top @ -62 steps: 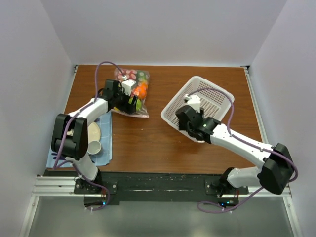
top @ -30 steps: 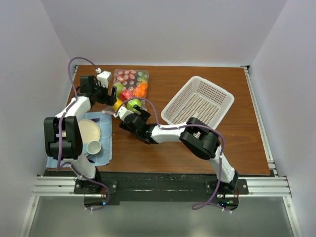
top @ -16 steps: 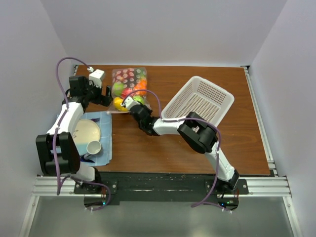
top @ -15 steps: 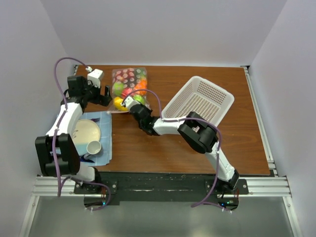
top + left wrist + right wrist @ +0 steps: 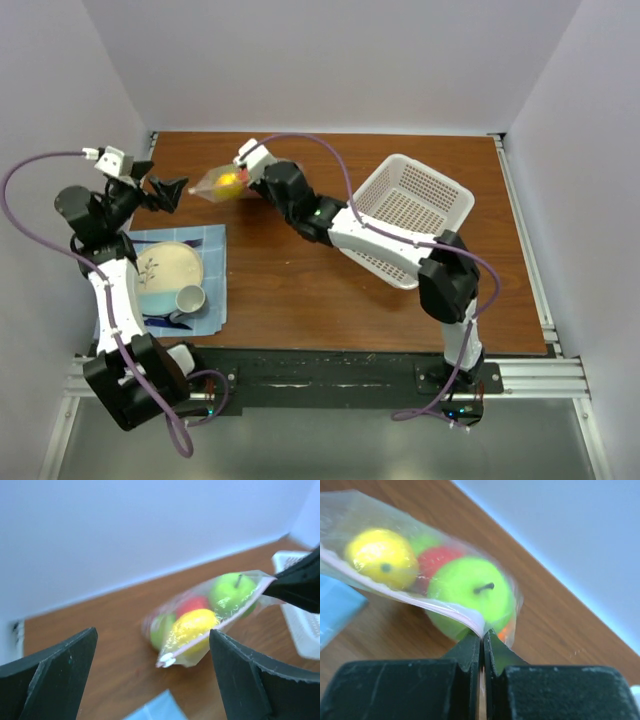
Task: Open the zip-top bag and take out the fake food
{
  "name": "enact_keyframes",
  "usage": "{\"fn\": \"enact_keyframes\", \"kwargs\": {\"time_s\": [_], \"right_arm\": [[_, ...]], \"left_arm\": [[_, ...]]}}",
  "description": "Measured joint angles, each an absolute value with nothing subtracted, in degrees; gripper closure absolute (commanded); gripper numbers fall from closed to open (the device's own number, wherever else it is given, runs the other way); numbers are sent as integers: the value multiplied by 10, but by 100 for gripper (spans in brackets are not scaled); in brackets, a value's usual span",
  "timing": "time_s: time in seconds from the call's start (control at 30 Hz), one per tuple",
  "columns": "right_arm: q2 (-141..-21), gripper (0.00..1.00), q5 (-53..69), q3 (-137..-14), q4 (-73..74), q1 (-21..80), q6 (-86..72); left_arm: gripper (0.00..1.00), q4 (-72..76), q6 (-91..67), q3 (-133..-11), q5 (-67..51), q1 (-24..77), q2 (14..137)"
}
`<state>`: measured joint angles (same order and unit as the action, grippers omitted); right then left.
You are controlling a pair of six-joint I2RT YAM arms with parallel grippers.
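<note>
The zip-top bag (image 5: 218, 183) hangs lifted above the back left of the table, pinched by one end of its zip strip (image 5: 410, 600). My right gripper (image 5: 482, 632) is shut on that end, seen from above as the right gripper (image 5: 252, 182). Through the clear plastic the fake food shows: a green apple (image 5: 470, 595), a red piece (image 5: 437, 562) and a yellow piece (image 5: 380, 557). My left gripper (image 5: 168, 188) stands open to the bag's left, apart from it. In the left wrist view the bag (image 5: 200, 622) lies beyond the wide-open left gripper (image 5: 152, 632), its white slider (image 5: 166, 660) at the near end.
A white mesh basket (image 5: 420, 200) stands at the back right, under the right arm. A blue cloth (image 5: 212, 240) at the front left bears a beige plate (image 5: 165, 272) and a white cup (image 5: 190, 298). Walls close the table on three sides.
My right gripper has shut on the bag's zip edge and lifted the bag off the table. My left arm has drawn back up and to the left, still open.
</note>
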<state>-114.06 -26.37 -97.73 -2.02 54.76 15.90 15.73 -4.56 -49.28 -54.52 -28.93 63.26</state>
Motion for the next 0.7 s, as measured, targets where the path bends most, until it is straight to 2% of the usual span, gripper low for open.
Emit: {"fn": "enact_keyframes", "kwargs": {"time_s": [0.13, 0.3, 0.53, 0.7], "right_arm": [[-1125, 100, -224, -1074, 69, 544, 130], [-1116, 100, -199, -1102, 131, 541, 106], [-1115, 100, -168, -1102, 185, 527, 62], [-1116, 100, -160, -1127, 245, 503, 24]], "left_arm": [[0, 430, -213, -394, -632, -315, 648], [2, 638, -399, -380, -715, -319, 696], [4, 726, -642, -392, -746, -313, 795], [4, 728, -684, -368, -768, -291, 806]]}}
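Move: The near end of the bag's zip edge hangs about 7 cm ahead of the left gripper, 4 cm to its right and 11 cm below; the yellow fruit in the bag is some 9 cm ahead, 12 cm right and 12 cm down. The plate lies 8 cm back, 3 cm left, far below. From the right gripper, which already pinches the zip edge, that near end is roughly 14 cm left, 1 cm ahead and 6 cm lower, with the green apple 2 cm ahead, 4 cm left and 5 cm below. Bring the open left gripper about 6 cm right and a little back towards the bag's near zip end, then lower it some 4 cm, swinging the fingers clockwise and rolling the left side down some 30 degrees as they tip down. Keep the right gripper shut on the zip edge: raise the bag some 7 cm, ease it down about 3 cm while tipping downward, finishing with a slight shift right. ##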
